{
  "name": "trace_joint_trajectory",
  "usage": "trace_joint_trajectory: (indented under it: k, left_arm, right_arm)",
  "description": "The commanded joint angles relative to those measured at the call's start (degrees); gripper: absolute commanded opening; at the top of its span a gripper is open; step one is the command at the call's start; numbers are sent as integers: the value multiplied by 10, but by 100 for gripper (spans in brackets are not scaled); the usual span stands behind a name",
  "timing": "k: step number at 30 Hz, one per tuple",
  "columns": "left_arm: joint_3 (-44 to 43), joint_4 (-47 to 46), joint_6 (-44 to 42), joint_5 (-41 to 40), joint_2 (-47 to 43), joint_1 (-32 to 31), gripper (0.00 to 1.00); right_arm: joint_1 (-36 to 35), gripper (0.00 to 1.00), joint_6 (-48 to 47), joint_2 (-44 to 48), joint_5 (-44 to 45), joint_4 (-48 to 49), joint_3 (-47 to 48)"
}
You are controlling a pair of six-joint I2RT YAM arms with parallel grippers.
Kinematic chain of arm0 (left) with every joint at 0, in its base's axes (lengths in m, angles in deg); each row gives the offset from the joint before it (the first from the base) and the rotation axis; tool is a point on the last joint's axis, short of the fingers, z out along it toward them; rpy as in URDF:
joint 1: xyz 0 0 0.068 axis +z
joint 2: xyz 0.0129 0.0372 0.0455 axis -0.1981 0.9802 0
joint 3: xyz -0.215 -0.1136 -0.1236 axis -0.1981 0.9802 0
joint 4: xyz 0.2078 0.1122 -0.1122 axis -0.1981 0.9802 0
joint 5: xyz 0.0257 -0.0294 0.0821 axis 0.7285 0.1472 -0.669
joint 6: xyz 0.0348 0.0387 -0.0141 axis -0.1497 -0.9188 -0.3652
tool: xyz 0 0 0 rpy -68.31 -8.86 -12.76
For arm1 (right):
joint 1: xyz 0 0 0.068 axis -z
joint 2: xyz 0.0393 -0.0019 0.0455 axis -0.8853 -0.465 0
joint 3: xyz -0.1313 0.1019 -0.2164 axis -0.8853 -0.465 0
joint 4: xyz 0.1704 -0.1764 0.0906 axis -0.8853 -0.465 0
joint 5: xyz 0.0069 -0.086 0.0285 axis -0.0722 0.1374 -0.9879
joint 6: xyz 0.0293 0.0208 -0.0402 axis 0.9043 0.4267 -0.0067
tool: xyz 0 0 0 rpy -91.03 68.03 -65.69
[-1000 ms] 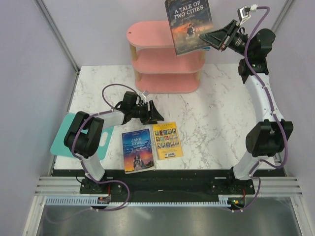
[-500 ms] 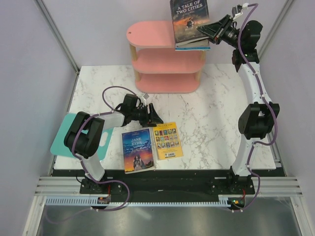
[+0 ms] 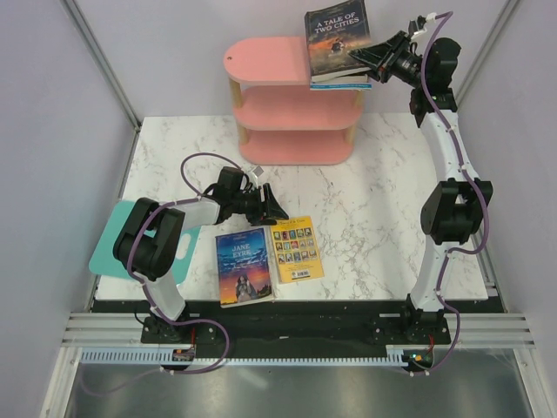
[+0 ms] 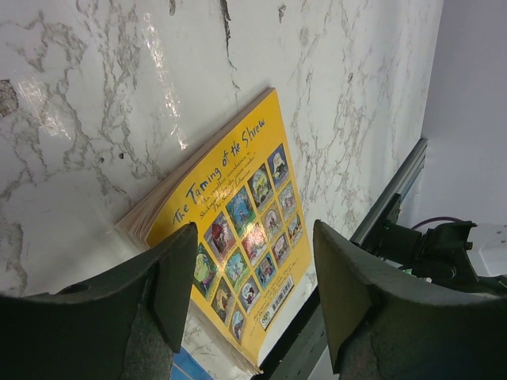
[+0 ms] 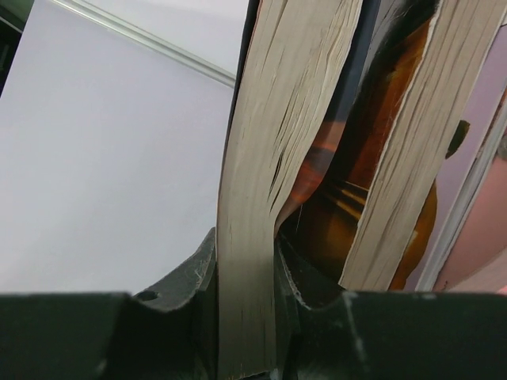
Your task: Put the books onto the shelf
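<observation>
My right gripper [image 3: 363,58] is shut on the dark book "A Tale of Two Cities" [image 3: 337,37], holding it tilted over the right end of the pink shelf's [image 3: 270,61] top tier. A small stack of books [image 3: 341,82] lies just under it. In the right wrist view the fingers clamp the pale page block [image 5: 265,158], with a brown-orange cover [image 5: 372,166] beside it. My left gripper [image 3: 277,210] stands open low over the table, just behind the yellow book [image 3: 296,248]; that yellow book [image 4: 238,229] shows between its fingers [image 4: 178,277]. The blue "Jane Eyre" [image 3: 244,266] lies left of it.
A flat teal board [image 3: 108,246] lies at the table's left edge, partly under the left arm. The marble table [image 3: 383,192] ends at a black rail [image 3: 296,309] in front. Grey walls close in the left, right and back.
The right arm has carried the dark book forward and down to over the stack on the top tier. The left gripper has barely moved.
</observation>
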Motion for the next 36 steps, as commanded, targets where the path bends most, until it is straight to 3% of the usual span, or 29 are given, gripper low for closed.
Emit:
trace_joint_trajectory:
  k: [1, 5, 22, 36]
  left_arm:
    - [-1, -10, -24, -2, -16, -2, 66]
    - [1, -10, -25, -2, -16, -1, 66]
    - [4, -10, -25, -5, -18, -1, 66]
    - [12, -13, -26, -7, -21, -1, 66]
  right_arm:
    - [10, 31, 10, 14, 11, 79, 36]
    - [12, 42, -13, 8, 6, 21, 61]
    - [16, 53, -36, 31, -6, -10, 20]
    - [21, 59, -142, 87, 0, -142, -3]
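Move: The right hand still grips the near right corner of A Tale of Two Cities, whose middle is some 5 cm ahead and 6 cm left, about level with it. The book stack on the shelf top, where it is to lie, is centred about 3 cm ahead, 6 cm left and 3 cm below; the bare left part of that board is roughly 21 cm left, 2 cm ahead and 5 cm lower. From the left hand the stack lies about 27 cm ahead, 13 cm right and 35 cm up. Easing out to the right, the right hand spreads its fingers to let go of A Tale of Two Cities' corner, rising barely a centimetre and then sinking about 1.5 cm. It ends by drawing back towards its base, some 2 cm from its starting place, with the fingertips dipping about 5 degrees; the upper finger comes clear of the cover while the lower one still seems to touch the underside. ##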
